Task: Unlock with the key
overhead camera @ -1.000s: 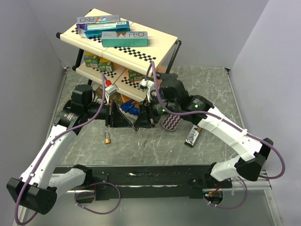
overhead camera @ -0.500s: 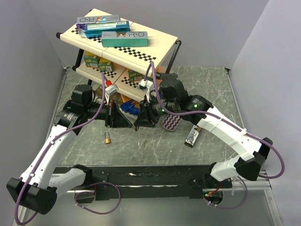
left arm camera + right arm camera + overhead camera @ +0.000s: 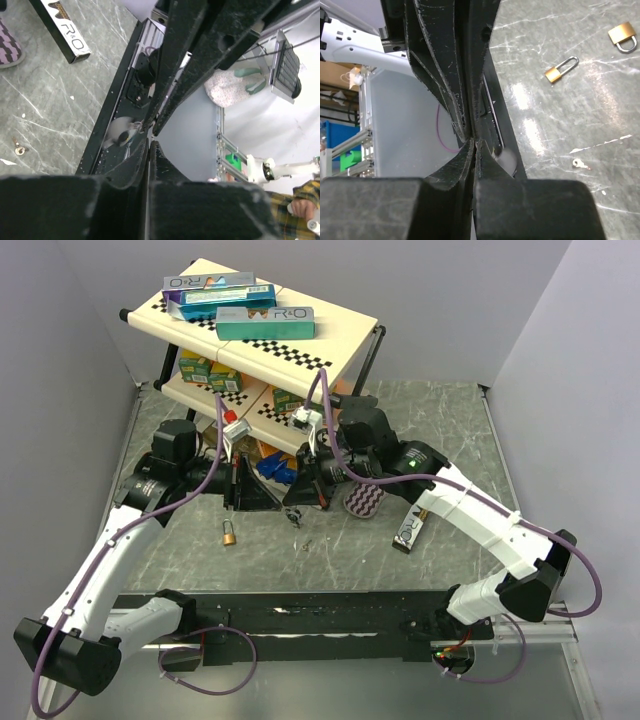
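Observation:
My left gripper (image 3: 281, 502) and right gripper (image 3: 297, 502) meet tip to tip high over the table's middle. In the left wrist view my left gripper (image 3: 149, 142) is shut, with a thin pale sliver between its fingers. A blurred silver key (image 3: 120, 136) dangles at its tips. The right gripper (image 3: 474, 143) is shut against those tips, the blurred key (image 3: 507, 159) just beside it. I cannot tell whether the right fingers pinch the key. One brass padlock (image 3: 230, 535) lies on the table near the left arm. The right wrist view shows two padlocks, one (image 3: 561, 70) nearer and one (image 3: 622, 36) farther.
A two-level rack (image 3: 340, 340) with boxes stands behind the grippers. A purple patterned object (image 3: 365, 502) and a black box (image 3: 410, 530) lie under the right arm. A tiny metal piece (image 3: 308, 543) sits on the table in front of the grippers.
The right gripper's jaws have shut and its tips now press against the left gripper's tips. A small pale thing now hangs below them. The left arm has stayed put.

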Tool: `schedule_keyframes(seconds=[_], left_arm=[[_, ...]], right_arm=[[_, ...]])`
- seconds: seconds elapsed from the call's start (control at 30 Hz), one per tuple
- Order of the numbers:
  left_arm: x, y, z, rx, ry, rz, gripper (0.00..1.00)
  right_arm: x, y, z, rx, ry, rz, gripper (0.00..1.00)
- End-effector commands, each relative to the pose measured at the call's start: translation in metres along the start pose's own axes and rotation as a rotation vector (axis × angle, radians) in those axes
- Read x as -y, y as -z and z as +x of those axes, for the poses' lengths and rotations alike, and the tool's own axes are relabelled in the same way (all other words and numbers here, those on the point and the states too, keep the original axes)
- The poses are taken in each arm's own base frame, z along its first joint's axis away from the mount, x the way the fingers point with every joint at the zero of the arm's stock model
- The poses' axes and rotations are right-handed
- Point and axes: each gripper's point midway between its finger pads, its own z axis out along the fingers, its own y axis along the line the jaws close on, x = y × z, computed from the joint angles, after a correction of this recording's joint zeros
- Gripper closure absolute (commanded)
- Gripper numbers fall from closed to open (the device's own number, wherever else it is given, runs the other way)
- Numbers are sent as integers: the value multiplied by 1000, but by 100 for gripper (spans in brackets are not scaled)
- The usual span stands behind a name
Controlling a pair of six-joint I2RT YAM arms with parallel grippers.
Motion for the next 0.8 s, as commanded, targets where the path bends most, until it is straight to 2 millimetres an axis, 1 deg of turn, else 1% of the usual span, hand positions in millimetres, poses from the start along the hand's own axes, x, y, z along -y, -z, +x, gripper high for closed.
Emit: schedule_keyframes(seconds=[0.0, 0.03, 0.07, 0.1, 0.13, 0.17, 0.2, 0.23, 0.27, 0.3, 0.33, 0.37, 0.4, 0.43, 0.47, 0.5, 0.53, 0.6, 0.63, 0.7, 0.73, 0.77], left_arm=[[7, 0, -25, 93, -52, -19, 76], [2, -1, -30, 116, -16, -45, 69], [-2, -1, -34, 136, -7, -67, 59], [-6, -1, -37, 153, 11, -93, 37], [-14, -1, -43, 183, 51, -143, 33], [-15, 0, -47, 196, 66, -158, 30], [-17, 0, -50, 209, 85, -176, 28], [-24, 2, -56, 246, 140, -222, 28], [-26, 4, -62, 277, 170, -251, 27], [-27, 5, -65, 295, 210, -266, 28], [-26, 5, -68, 317, 293, -267, 28], [-33, 5, -70, 345, 351, -296, 28], [-38, 5, -67, 357, 484, -313, 29], [-44, 4, -63, 364, 549, -331, 30], [-47, 2, -60, 359, 601, -329, 30], [-47, 0, -59, 359, 668, -315, 30], [-52, -1, -53, 352, 712, -322, 30], [-61, -2, -48, 349, 781, -352, 30], [-64, -3, -42, 337, 815, -365, 30], [-65, -5, -39, 327, 858, -359, 31], [-66, -5, -37, 326, 872, -361, 31], [-65, -5, -37, 331, 879, -358, 32]], right_arm=[[-4, 0, -16, 57, 59, 5, 100], [-1, 0, -19, 71, 66, 27, 100], [0, 1, -19, 80, 71, 41, 100], [3, 0, -18, 84, 77, 61, 100], [3, 3, -22, 111, 99, 79, 100], [9, 5, -27, 142, 111, 135, 100], [11, 3, -23, 146, 123, 155, 100], [8, 9, -31, 187, 144, 173, 100], [18, 12, -35, 213, 150, 242, 100], [17, 12, -34, 217, 176, 260, 100], [20, 15, -37, 235, 191, 298, 100], [27, 18, -40, 255, 202, 359, 100], [28, 20, -42, 267, 228, 390, 100], [29, 20, -42, 274, 241, 411, 100], [29, 20, -46, 296, 260, 426, 100], [39, 22, -48, 305, 284, 494, 100], [34, 19, -47, 305, 310, 496, 100], [41, 18, -51, 300, 377, 579, 100], [37, 13, -48, 286, 409, 593, 100], [39, 8, -51, 267, 491, 652, 100], [45, 11, -52, 268, 513, 718, 100], [38, 6, -51, 266, 548, 719, 100]])
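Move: The keys hang between the two meeting gripper tips, roughly 3 cm below both hand points and 2 cm to the right of the left one, straight below the right one. From the left hand, the long-shackled brass padlock lies on the table about 13 cm ahead, 13 cm left and 25 cm below; the second brass padlock is some 13 cm farther out beyond it. A loose key lies about 10 cm ahead of the left hand, 4 cm right and 25 cm down. Open the left gripper wide to let go of the keys, while the right gripper, already shut on them, keeps its pinch. Bring the left hand about 7 cm forward, swinging its fingers some 35 degrees counter-clockwise and then rolling it about as much. Carry the keys along with the right hand, about 4 cm forward, its fingers turning clockwise towards forward-left as it rolls the opposite way. ##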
